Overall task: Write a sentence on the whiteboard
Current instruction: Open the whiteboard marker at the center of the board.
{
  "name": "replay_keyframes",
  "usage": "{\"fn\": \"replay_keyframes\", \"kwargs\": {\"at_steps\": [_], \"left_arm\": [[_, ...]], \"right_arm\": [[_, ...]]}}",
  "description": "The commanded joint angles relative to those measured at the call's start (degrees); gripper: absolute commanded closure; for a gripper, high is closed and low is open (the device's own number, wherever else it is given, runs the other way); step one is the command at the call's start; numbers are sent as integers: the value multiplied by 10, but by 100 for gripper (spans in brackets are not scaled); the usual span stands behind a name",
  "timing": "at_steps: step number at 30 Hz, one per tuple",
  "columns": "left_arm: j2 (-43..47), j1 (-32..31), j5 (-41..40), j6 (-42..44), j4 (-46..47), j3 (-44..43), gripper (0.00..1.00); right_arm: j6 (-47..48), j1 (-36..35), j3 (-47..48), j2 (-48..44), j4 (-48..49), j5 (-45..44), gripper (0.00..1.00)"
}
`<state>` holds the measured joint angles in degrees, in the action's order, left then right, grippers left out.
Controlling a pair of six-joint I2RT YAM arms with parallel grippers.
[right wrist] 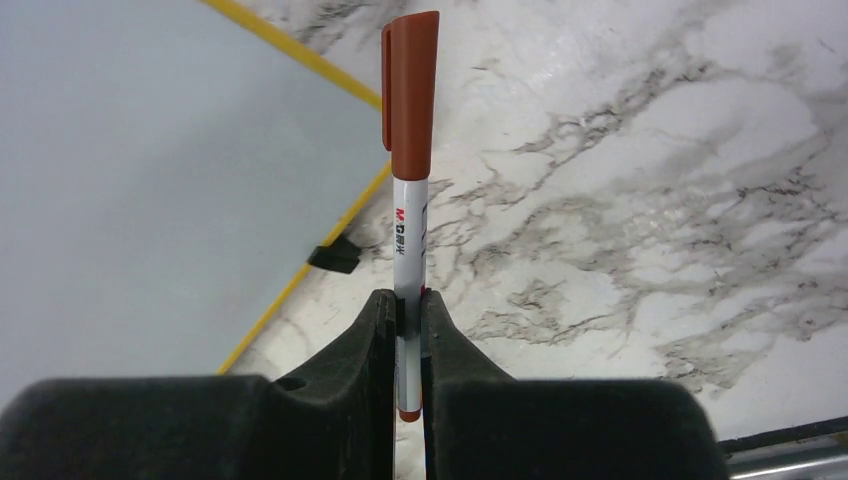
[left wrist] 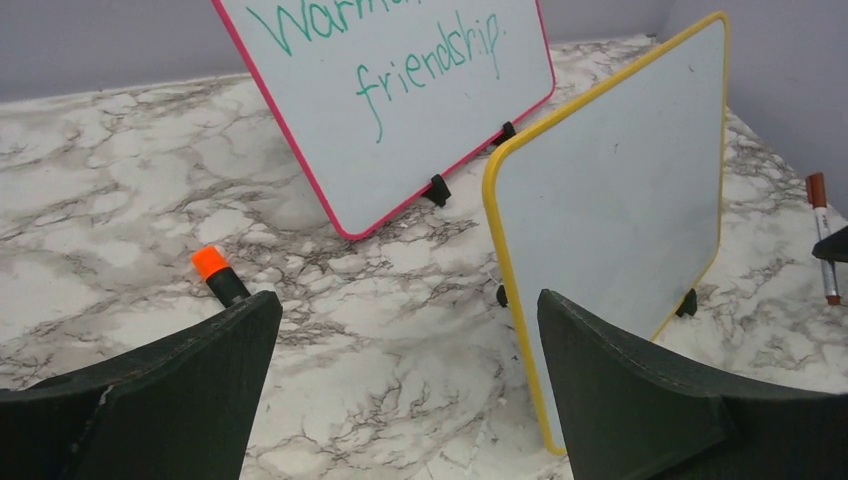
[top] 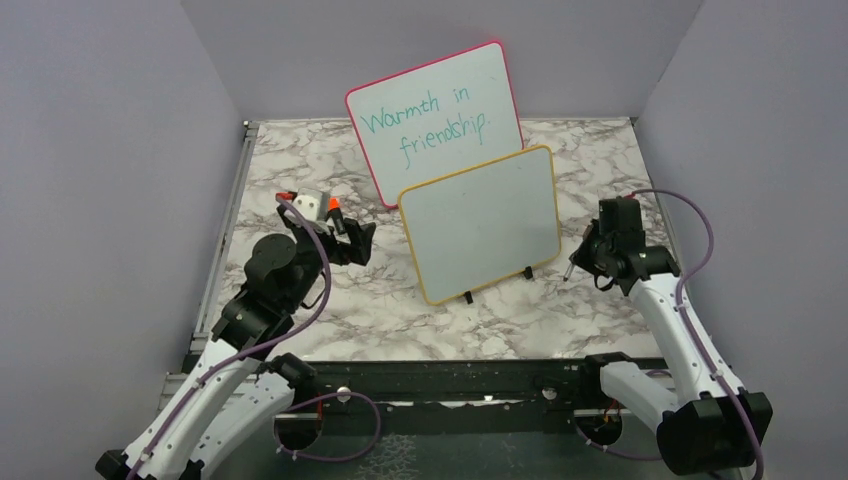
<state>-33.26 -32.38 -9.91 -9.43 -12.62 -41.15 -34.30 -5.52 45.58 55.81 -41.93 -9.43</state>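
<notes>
The whiteboard [top: 485, 225] with the yellow-orange frame stands tilted on small black feet at mid-table. Its face [left wrist: 620, 190] is blank, and the sentence is on the board behind it. My right gripper [right wrist: 409, 300] is shut on a white marker [right wrist: 410, 110] whose reddish-brown cap is on and points away from the fingers. It hovers just right of the board's lower right corner [right wrist: 330, 215], apart from it. My left gripper [left wrist: 405, 300] stands wide open over bare marble, left of the board's near edge, with nothing between its fingers.
A pink-red-framed board [top: 435, 115] with teal writing leans behind the yellow one. An orange-capped black marker [left wrist: 215, 272] lies by my left finger. Grey walls close in the table on three sides.
</notes>
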Motion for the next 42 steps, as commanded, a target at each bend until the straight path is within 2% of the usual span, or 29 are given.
{"fn": "replay_keyframes", "kwargs": {"at_steps": [1,8,13,17,22,31,38,42], "left_arm": [[-50,-1,67,-20,-71,-78,1],[-117,-1,136,-32,-117,-144,1],[-145,-1,202,4,-119,-162,1],[-181,-1,254,43,-122,-185,1],[-230,-1,318,43,-84,-205,1],[-293,0,345,-117,26,-209,1],[-275,-1,248,-224,42,-185,1],[-269,0,243,-276,70,-159,5]], "right_arm": [[83,-7,56,-9,-31,85,99],[183,-31,141,23,-51,185,100],[237,-48,191,49,-58,266,100],[279,-93,230,92,-71,310,99],[331,-149,268,144,-69,363,99],[401,-237,333,202,-69,372,100],[428,-287,341,206,-34,381,99],[434,-300,333,198,-17,387,99]]}}
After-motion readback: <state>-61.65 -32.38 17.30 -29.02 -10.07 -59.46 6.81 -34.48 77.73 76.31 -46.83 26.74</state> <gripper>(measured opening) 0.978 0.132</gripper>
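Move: Held in the right fingers by its lower half, the whiteboard marker has its middle about 3 cm above that hand's point, 1 cm ahead and 1 cm right. The yellow-framed whiteboard's middle is roughly 21 cm left of the right hand, 8 cm ahead and nearly level in height. The open left hand has the marker's middle about 47 cm to its right, 1 cm ahead, 13 cm lower, and the yellow-framed board's middle about 26 cm right, 8 cm ahead, 17 cm lower. Carrying the capped marker left some 23 cm while lifting it about 11 cm, the right hand swings roughly 80 degrees counter-clockwise, keeping its grip, and brings the cap in front of the yellow-framed whiteboard. The left hand comes to meet it, about 13 cm to the right, tipping down some 20 degrees and turning clockwise, fingers still wide open, and halts short of the cap. ##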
